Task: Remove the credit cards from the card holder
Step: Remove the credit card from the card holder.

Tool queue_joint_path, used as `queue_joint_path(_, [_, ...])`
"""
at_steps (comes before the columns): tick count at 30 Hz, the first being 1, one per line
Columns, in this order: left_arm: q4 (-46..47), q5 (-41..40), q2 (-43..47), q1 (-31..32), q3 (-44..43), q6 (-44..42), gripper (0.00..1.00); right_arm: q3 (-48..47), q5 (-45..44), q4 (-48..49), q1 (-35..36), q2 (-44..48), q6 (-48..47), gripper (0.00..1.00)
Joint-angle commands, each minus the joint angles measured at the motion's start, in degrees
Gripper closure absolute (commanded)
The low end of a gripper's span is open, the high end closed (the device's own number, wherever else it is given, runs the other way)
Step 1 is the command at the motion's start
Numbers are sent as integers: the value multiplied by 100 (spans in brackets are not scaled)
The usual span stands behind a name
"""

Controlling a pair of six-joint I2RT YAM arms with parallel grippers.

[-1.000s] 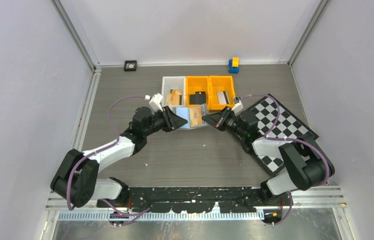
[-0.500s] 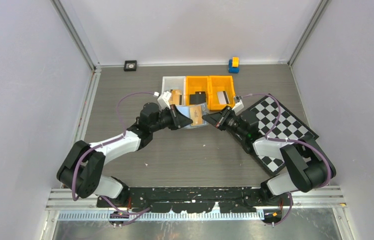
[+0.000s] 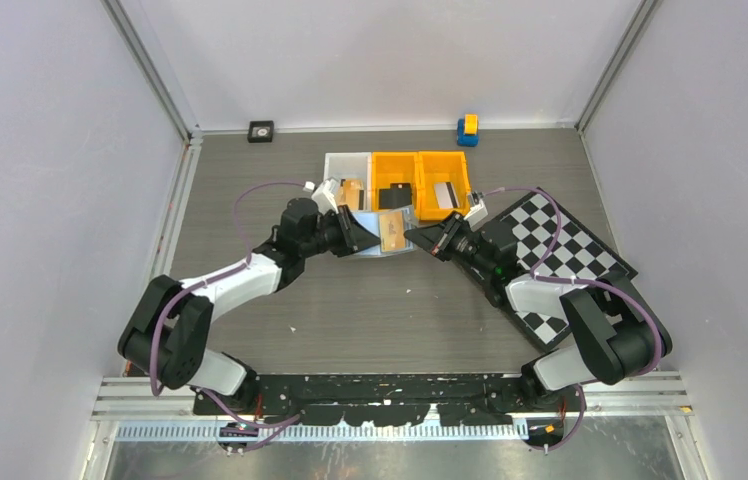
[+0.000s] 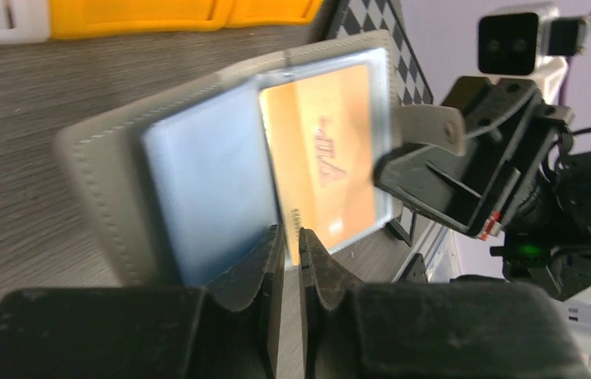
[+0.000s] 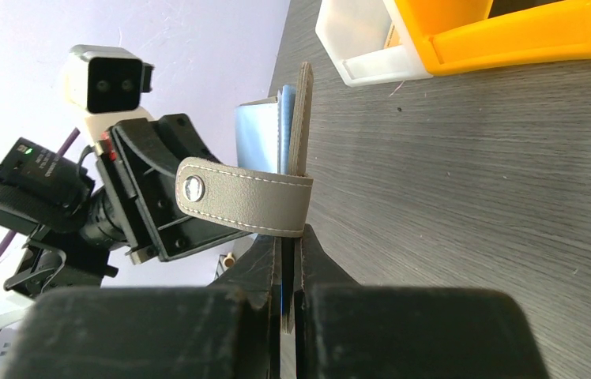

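The grey card holder (image 3: 382, 232) hangs open above the table between my two grippers. My right gripper (image 5: 288, 241) is shut on its right flap, just under the snap strap (image 5: 241, 195). An orange credit card (image 4: 328, 158) sits in a clear inner pocket, beside a pale blue pocket (image 4: 205, 181). My left gripper (image 4: 291, 237) is at the card's lower edge, its jaws open by only a thin slit. Whether the fingertips touch the card is unclear. From above, the left gripper (image 3: 366, 240) is at the holder's left half and the right gripper (image 3: 411, 238) at its right edge.
Three small bins stand just behind the holder. The white bin (image 3: 332, 175) holds a tan card, the middle orange bin (image 3: 393, 157) a black one, the right orange bin (image 3: 445, 156) a silvery one. A checkerboard (image 3: 560, 250) lies under the right arm. A blue-yellow block (image 3: 467, 130) is at the back wall.
My left gripper has moved only slightly, staying at the open holder, and its jaws have narrowed. The right gripper and the holder have stayed put.
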State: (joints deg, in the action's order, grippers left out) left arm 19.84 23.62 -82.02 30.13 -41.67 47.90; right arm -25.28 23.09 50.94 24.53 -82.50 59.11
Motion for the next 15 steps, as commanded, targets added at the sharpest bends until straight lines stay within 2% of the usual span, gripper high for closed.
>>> queue_joint_path(1, [-153, 66, -65, -182, -157, 146, 82, -47, 60, 470, 16, 111, 76, 99])
queue_joint_path(6, [-156, 300, -188, -218, -232, 246, 64, -56, 130, 584, 9, 49, 198, 100])
queue_joint_path(15, [290, 820, -604, -227, -324, 537, 62, -56, 426, 1239, 16, -255, 667, 100])
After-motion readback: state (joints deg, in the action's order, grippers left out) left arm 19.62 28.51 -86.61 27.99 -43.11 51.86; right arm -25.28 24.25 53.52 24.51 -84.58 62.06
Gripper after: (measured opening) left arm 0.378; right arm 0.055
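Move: The left fingertips, barely parted, are at the near edge of the card holder; the middle of its orange card lies about 3 cm to their right and 2 cm ahead, near their height. The blue sleeve's middle is some 2 cm left and 1 cm ahead. Beyond stand the white bin, about 14 cm ahead and 6 cm left, and the middle yellow bin, 14 ahead and 3 right, both some 12 cm lower. From the right hand the card is 3 cm left and 1 ahead. At the orange card's near end, where touch can't be made out, the left fingers spread from almost shut to over a third open while that hand sinks about 1.5 cm, tips down some 5 degrees, and sways slightly left and back right. The right hand keeps its pinch on the holder's right side, nearly still. ##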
